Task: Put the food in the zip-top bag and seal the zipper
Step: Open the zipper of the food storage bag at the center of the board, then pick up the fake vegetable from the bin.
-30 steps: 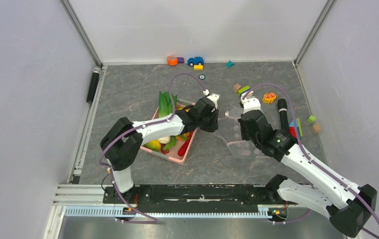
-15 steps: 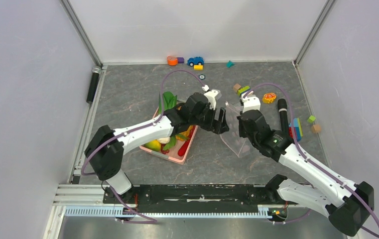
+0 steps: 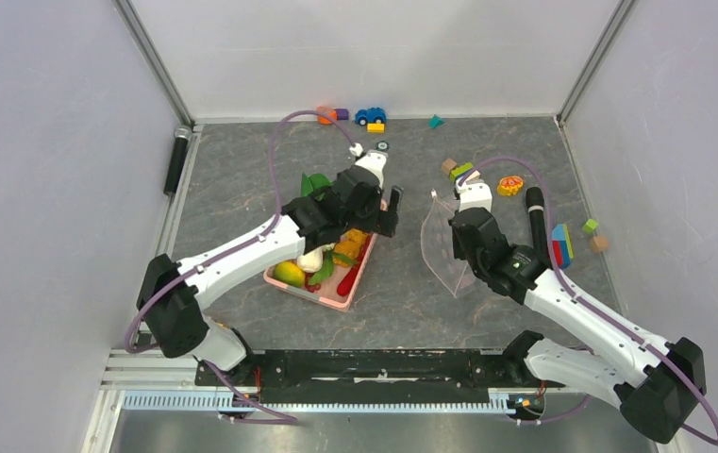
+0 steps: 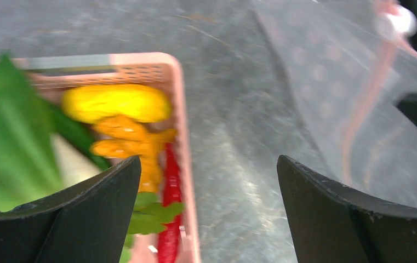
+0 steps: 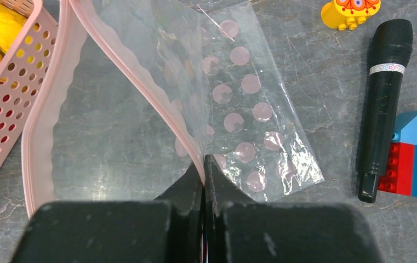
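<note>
The clear dotted zip-top bag (image 3: 442,243) hangs upright off the table, its mouth gaping toward the basket. My right gripper (image 5: 203,164) is shut on the bag's pink zipper (image 5: 140,82) strip. The white slider (image 4: 395,23) shows at the bag's top corner. My left gripper (image 4: 209,164) is open and holds nothing. It hovers over the right rim of the pink basket (image 3: 345,294), apart from the bag. The food lies in the basket: bok choy (image 3: 315,184), mango (image 3: 289,275), a yellow piece (image 4: 115,103), an orange piece (image 4: 132,143) and a red chili (image 4: 170,181).
A black microphone (image 5: 384,98) lies right of the bag, next to stacked building blocks (image 5: 411,153) and a yellow toy (image 5: 351,11). A toy car (image 3: 370,115) and small blocks sit along the back wall. A black cylinder (image 3: 177,159) lies at the left edge.
My left gripper opened wide and drew back left from the bag to the basket's rim. The bag, already lifted earlier, stays lifted in my right gripper.
</note>
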Robot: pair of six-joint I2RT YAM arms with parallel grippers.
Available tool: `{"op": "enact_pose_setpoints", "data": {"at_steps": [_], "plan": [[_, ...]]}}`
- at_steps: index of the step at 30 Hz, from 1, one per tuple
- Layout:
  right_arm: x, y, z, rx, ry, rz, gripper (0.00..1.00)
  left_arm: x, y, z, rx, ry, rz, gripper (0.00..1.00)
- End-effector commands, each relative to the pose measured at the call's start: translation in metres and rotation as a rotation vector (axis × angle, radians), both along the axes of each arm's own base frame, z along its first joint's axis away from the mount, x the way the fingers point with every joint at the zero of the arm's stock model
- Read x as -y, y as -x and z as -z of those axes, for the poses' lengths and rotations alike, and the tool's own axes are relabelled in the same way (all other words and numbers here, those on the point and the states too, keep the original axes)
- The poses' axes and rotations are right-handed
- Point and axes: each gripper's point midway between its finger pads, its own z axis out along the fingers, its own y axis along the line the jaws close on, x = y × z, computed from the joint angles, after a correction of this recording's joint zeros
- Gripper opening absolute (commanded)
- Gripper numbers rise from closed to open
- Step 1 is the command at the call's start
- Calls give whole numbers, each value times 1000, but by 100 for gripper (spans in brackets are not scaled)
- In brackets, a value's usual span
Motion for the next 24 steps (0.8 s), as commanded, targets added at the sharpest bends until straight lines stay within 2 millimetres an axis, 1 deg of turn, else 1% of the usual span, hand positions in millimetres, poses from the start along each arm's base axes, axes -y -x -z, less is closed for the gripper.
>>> {"op": "enact_pose_setpoints", "data": {"at_steps": [1,4,6,10,14,15,18,24], "plan": [[3,-2,1,14,12,10,0,-73,-40,-36,144,-204,-196,100],[5,-2,7,4,29,10,0,-104,-63,-39,64,-233,-320,100],[10,-2,10,1,51,36,0,-115,-74,-35,23,-264,-354,100],[10,-1,14,-15,62,33,0,-120,-95,-21,-32,-317,-364,100],[12,-2,14,-15,71,40,0,-132,-110,-5,-85,-370,-409,100],[12,-1,14,-14,70,41,0,-136,-112,-1,-101,-384,-423,100],[13,-1,15,-12,72,45,0,-142,-115,8,-125,-398,-449,100],[14,-1,16,-16,78,48,0,-145,-121,32,-164,-433,-470,100]]}}
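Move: The leek lies in the pink tray about 17 cm to the left hand's left, some 3 cm nearer the base and 11 cm below, its leafy end pointing forward. Between them the yellow pepper is about 6 cm left and 2 cm back; the orange pepper about 9 cm left, 8 cm back. The opened bag stands some 18 cm to this hand's right and 6 cm back. From the right hand, the leek is about 33 cm left and 3 cm ahead. Still pinching one rim of the bag's mouth, the right hand lowers it about 2 cm. The empty left hand swings some 14 cm left and 11 cm forward, away from the bag and over the tray to the leek's leafy end. It first rises about 4 cm, then sinks past its starting height, fingers wide open, turning some 25 degrees counter-clockwise and tipping to point more steeply down. ##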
